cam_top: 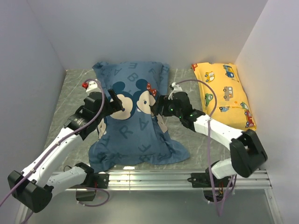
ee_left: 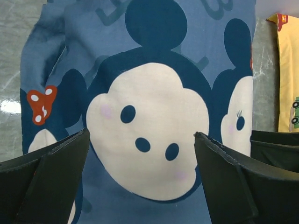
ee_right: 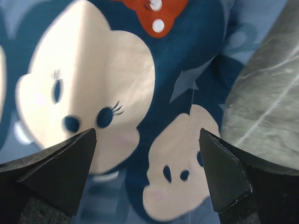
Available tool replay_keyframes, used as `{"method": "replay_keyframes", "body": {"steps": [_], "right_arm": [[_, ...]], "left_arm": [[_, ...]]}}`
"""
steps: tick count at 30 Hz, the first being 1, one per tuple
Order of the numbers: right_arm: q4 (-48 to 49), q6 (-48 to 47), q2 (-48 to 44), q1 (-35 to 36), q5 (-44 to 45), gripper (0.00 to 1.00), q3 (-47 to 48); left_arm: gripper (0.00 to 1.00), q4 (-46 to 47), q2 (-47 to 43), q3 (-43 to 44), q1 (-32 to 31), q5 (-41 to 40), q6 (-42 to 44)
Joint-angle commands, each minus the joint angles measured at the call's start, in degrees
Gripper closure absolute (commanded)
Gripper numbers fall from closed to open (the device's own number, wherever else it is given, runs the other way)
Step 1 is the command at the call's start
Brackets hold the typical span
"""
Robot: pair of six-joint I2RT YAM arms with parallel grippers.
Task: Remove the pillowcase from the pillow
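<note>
The blue pillowcase (cam_top: 133, 126), printed with dark blue letters and cartoon mouse faces, lies plump along the middle of the table, and its loose near end flares out flat. The pillow is hidden inside it. My left gripper (cam_top: 114, 100) hovers open over the case's left part; in the left wrist view its gripper (ee_left: 141, 140) frames a pale mouse face on the pillowcase (ee_left: 149, 93). My right gripper (cam_top: 159, 106) stands open over the case's right side. In the right wrist view that gripper (ee_right: 147, 135) has only pillowcase (ee_right: 187, 74) below it, nothing between the fingers.
A yellow car-print pillow (cam_top: 225, 93) lies along the right wall, its edge also in the left wrist view (ee_left: 288, 70). Grey marble tabletop (cam_top: 70, 93) shows left of the case. White walls close in three sides. A metal rail (cam_top: 154, 177) runs along the near edge.
</note>
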Motion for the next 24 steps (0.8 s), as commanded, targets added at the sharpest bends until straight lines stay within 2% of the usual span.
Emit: {"method": "replay_keyframes", "body": {"steps": [1, 4, 6, 7, 9, 11, 13, 15, 16, 18, 19, 20, 21, 23, 24], "right_arm": [[7.85, 2.66, 4.65, -0.99, -4.03, 0.03, 3.00], [13.29, 5.91, 10.63, -2.66, -9.29, 0.04, 3.17], [16.56, 8.89, 14.22, -2.67, -11.23, 0.09, 2.82], [18.66, 9.69, 15.38, -2.67, -12.72, 0.12, 3.17], [18.86, 11.80, 17.49, -2.75, -13.96, 0.32, 4.48], [19.65, 12.42, 17.33, -2.75, -15.10, 0.64, 4.67], [18.09, 13.30, 15.05, -2.75, -14.41, 1.00, 5.01], [15.88, 12.26, 11.18, -2.75, -13.44, 1.00, 6.41], [13.52, 11.82, 9.69, -2.84, -13.26, 1.00, 6.86], [10.88, 10.76, 4.44, -2.41, -12.30, 1.00, 8.87], [7.99, 10.32, 2.49, -1.45, -11.68, 1.00, 9.84], [6.40, 9.62, 0.73, -0.48, -10.63, 1.00, 11.07], [4.47, 7.87, -2.16, 0.49, -8.45, 1.00, 14.82], [-1.51, 4.28, -3.50, 5.03, -5.01, 1.00, 19.84], [-3.27, 3.21, -3.16, 6.55, -2.30, 1.00, 25.70]], "left_arm": [[0.01, 5.02, 0.57, -1.15, 0.32, 0.69, -0.83], [0.01, 7.04, 4.34, -2.83, 0.32, 0.08, -1.98], [0.01, 6.96, 8.02, -3.45, 0.32, -1.50, -3.55], [0.04, 7.13, 9.00, -4.23, 0.23, -2.11, -4.08], [0.08, 7.92, 10.94, -5.38, 0.32, -3.43, -5.23], [0.14, 9.59, 11.56, -7.40, 0.32, -3.96, -6.02], [0.24, 10.56, 12.00, -8.63, 0.49, -4.75, -6.20], [0.36, 11.17, 12.00, -9.16, 0.67, -4.93, -6.37], [0.49, 11.53, 12.09, -9.68, 0.84, -4.32, -6.29], [0.62, 12.49, 12.53, -9.78, 1.37, -3.53, -6.02], [0.77, 12.76, 12.70, -9.43, 1.37, -2.48, -6.02], [0.82, 13.54, 12.88, -9.34, 1.46, -1.34, -6.11], [0.92, 14.33, 13.05, -9.16, 1.46, 0.06, -6.11], [0.99, 17.05, 13.14, -8.99, 1.20, 5.14, -6.81], [1.00, 17.85, 13.23, -8.99, 1.11, 6.83, -7.16]]}}
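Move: The left hand, open, has the Mickey face on the pillowcase about 9 cm below it, 3 cm ahead and 3 cm right; the Minnie face is some 13 cm to that hand's right and 5 cm ahead. From the right hand, also open, the case's cloth at the Minnie face's right edge lies about 2 cm ahead, 5 cm left and 5 cm below. The red bow is roughly 6 cm farther out than that cloth, level sideways. Both hands pinch the printed case: the right comes down about 5 cm while reaching left, shuts on the cloth at the Minnie face's right edge, then hauls it up some 12 cm, easing back slightly. The left sinks about 8 cm and a little forward, closing more slowly on the left part of the Mickey face, then stays low with its hold. ##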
